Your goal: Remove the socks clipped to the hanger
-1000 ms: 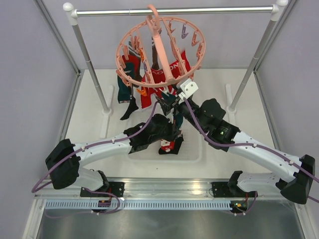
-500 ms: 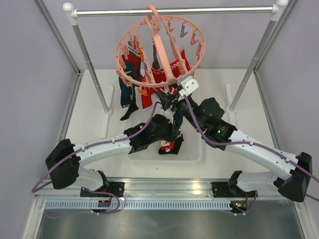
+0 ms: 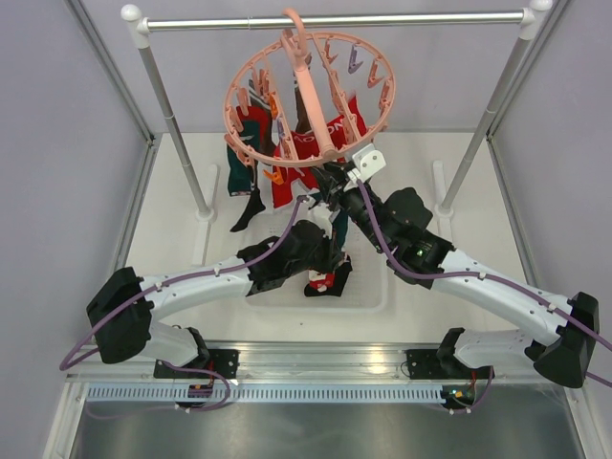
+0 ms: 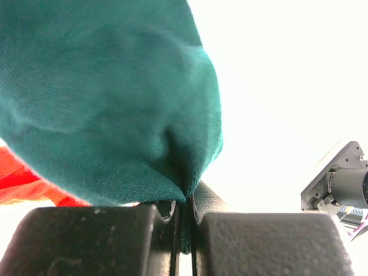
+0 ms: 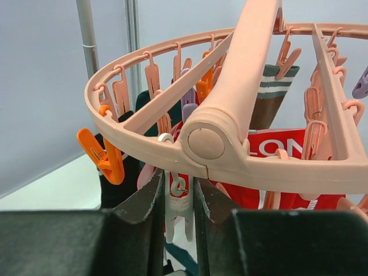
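Observation:
The salmon-pink hanger [image 3: 312, 107] hangs from the rail with several socks clipped under it: red [image 3: 287, 186], dark teal [image 3: 251, 134] and black [image 3: 251, 206]. My left gripper [image 3: 330, 251] is below the ring, shut on the lower end of a dark teal sock [image 4: 103, 103]; its fabric is pinched between the jaws of the left gripper [image 4: 183, 230]. My right gripper [image 3: 330, 182] is at the ring's near edge. In the right wrist view the right gripper [image 5: 179, 207] is shut on a white clip [image 5: 178, 215] dangling from the hanger [image 5: 230, 115]. A red sock [image 5: 282, 149] and a brown striped sock [image 5: 270, 98] hang behind.
The grey rail [image 3: 335, 19] on two slanted posts carries the hanger. A white tray [image 3: 368, 287] on the table under the arms holds a red and black sock [image 3: 330, 279]. An orange clip [image 5: 106, 155] hangs left of my right fingers. Walls close in both sides.
My right gripper rose to the ring's near edge and its jaws closed onto the white clip. The hanger shifted slightly. The left arm stayed still, holding the teal sock.

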Controlling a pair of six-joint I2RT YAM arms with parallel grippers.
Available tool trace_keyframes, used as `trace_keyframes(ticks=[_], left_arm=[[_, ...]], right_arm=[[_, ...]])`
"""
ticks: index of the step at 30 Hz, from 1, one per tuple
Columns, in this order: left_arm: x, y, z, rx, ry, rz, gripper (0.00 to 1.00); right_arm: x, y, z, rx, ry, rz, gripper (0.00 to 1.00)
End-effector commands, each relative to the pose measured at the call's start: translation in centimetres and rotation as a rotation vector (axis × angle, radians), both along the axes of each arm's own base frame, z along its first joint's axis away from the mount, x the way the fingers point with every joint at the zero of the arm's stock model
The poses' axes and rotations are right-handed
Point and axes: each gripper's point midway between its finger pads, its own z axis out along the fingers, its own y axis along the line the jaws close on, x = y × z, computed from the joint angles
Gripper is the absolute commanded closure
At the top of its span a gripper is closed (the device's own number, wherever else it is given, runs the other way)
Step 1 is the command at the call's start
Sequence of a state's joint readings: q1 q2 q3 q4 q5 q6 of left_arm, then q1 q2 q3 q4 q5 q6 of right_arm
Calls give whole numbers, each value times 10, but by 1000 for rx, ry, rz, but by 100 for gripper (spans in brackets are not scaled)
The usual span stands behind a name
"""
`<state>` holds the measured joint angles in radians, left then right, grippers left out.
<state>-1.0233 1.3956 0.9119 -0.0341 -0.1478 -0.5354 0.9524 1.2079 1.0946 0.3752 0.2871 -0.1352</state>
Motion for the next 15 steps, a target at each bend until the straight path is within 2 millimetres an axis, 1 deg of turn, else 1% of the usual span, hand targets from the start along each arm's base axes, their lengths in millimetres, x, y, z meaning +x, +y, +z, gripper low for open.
trace_keyframes(ticks=[1, 7, 8, 9, 10, 11, 12, 15], left_arm=[[0, 0, 19, -40, -15, 20, 98], [3, -2, 10, -15, -7, 26, 98], [5, -3, 6, -3, -2, 30, 95], [6, -3, 4, 3, -1, 38, 90], [7, -4, 5, 7, 0, 39, 72], [8, -4, 3, 18, 2, 40, 61], [9, -6, 2, 23, 1, 37, 47], [8, -4, 7, 19, -12, 26, 36]], right_arm=[[-1, -8, 28, 71, -38, -20, 91], [-1, -6, 27, 68, -37, -14, 91], [-1, -5, 26, 64, -34, -14, 91], [-1, -6, 27, 66, -37, -13, 91], [-1, -5, 26, 61, -33, -13, 91], [-1, -6, 26, 61, -34, -11, 90], [-1, -5, 27, 62, -33, -10, 89], [-1, -4, 23, 56, -25, -5, 88]])
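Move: The teal sock is already pinched in the left fingers over the basket. The pile it is going to, a red sock and a black sock, lies almost under that hand, some 14 cm down and about 2 cm ahead and 2 cm left. The right hand already has the silvery-white clip under the hanger rim between its fingers. An orange clip hangs about 10 cm to its left, level fore and aft and at nearly the same height. The teal sock is let go over the basket: the left hand sinks a little, about 1.5 cm towards the pile, and its fingers go from shut on the cloth to more than half open, with hardly any wrist turn. Meanwhile the right hand stays at the hanger rim and keeps its pinch on the clip. ##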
